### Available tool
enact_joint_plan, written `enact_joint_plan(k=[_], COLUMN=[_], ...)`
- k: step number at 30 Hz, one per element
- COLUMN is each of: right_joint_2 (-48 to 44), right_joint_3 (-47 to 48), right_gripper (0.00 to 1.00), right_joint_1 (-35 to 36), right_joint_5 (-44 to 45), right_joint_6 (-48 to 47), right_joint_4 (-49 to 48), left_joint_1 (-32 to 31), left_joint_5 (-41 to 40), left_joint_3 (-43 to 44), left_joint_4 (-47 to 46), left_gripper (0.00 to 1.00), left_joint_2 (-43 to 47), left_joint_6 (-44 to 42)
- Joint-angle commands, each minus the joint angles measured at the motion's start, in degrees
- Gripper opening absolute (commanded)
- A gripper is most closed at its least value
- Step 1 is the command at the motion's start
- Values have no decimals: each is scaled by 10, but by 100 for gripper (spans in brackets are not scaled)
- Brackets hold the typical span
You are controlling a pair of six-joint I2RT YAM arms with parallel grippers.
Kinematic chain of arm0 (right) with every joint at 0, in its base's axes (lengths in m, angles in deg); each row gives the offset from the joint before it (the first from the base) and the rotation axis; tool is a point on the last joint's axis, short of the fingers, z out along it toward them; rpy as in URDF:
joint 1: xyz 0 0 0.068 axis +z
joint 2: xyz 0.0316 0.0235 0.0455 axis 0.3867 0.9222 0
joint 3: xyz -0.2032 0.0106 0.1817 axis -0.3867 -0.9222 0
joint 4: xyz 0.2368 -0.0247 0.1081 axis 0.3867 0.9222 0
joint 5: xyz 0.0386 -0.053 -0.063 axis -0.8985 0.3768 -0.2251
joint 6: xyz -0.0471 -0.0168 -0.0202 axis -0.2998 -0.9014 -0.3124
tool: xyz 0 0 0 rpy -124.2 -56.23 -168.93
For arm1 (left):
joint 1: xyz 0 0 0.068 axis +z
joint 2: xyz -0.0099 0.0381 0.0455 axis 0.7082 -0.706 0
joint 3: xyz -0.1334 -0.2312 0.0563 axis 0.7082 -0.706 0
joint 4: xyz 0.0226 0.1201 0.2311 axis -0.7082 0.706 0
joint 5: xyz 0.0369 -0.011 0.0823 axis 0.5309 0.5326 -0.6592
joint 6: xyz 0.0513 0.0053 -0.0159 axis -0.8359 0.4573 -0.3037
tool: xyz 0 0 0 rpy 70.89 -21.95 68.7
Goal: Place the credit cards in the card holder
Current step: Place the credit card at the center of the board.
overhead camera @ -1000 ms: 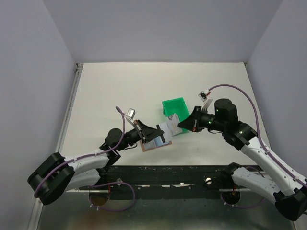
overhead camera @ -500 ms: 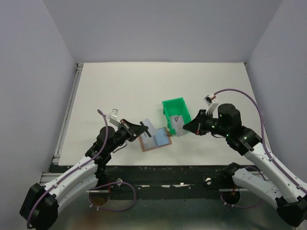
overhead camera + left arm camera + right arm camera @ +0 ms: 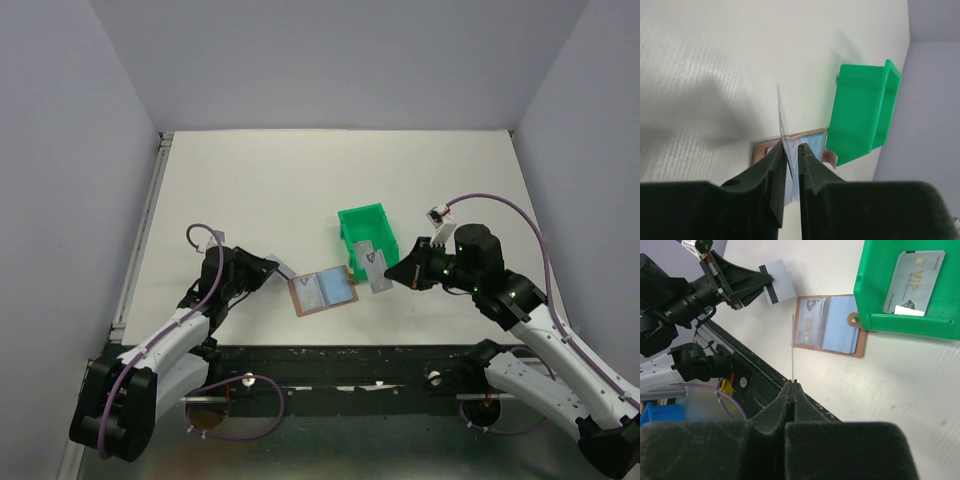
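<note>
The tan card holder (image 3: 298, 301) lies open on the table, left of the green bin, with one credit card (image 3: 809, 322) in its left pocket. My left gripper (image 3: 272, 264) hovers just left of it. Its jaws stand slightly apart, and a pale credit card (image 3: 781, 115) leans edge-on between the fingers (image 3: 771, 170). My right gripper (image 3: 393, 274) is to the right of the holder, shut on another credit card (image 3: 791, 350) seen edge-on. A further card (image 3: 915, 275) lies inside the bin.
The green plastic bin (image 3: 362, 215) stands just behind and right of the card holder (image 3: 861, 340), its front wall (image 3: 905, 322) close to the holder's snap tab. The table's dark front edge (image 3: 755, 370) runs just below the holder.
My left arm has drawn back to the left, away from the holder, carrying its card, and its jaws have parted a little. The right gripper has shifted slightly right and nearer, still shut.
</note>
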Motion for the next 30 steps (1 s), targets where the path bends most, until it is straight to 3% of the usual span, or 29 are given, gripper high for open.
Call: enact_joint_plan(k=[1,5,13,22,30], right_joint_2=[-6,-4,1,22,47], right_joint_3=[-14,-21,-19,-55,-59], right_gripper=[0,0,0,0,0], right_joint_1=[3,3,3,3,3], right_joint_5=[15,16,-4,-142,-187], right_joint_6=[0,1,10,81,121], right_joint_4=[9,2,-13,-169,-238], left_joint_1=[21,22,22,17,-72], left_joint_5=[10,5,15,197,240], left_joint_3=[-11,-6,-8,-46,3], left_joint_4=[-29,-3,28,-282,-388], left_gripper=[34,45,50,60,63], left_joint_2=[-3,7,72,75,25], left_joint_6=[-6,-14,-19,-16,-14])
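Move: The left hand is low over the table. Its loose card is still between the barely parted fingertips, the card's middle level with them, about 2 cm right and 2 cm below. The card holder is some 12 cm right and 6 cm back of that hand, and the green box 24 cm right and 6 cm ahead. From the right hand, which holds another card high up, the holder lies about 17 cm left, 1 cm ahead and 15 cm below. Opening nearly in place, the left fingers let go of the loose card. The hand then lifts about 11 cm, drawing right some 5 cm and a little back, towards the card in the right hand, with its fingertips tilting up and swinging clockwise. The right hand keeps its pinch, sinks a centimetre and pauses, then carries its card about 4 cm left towards the holder, ending slightly higher and rolling its left side up. ##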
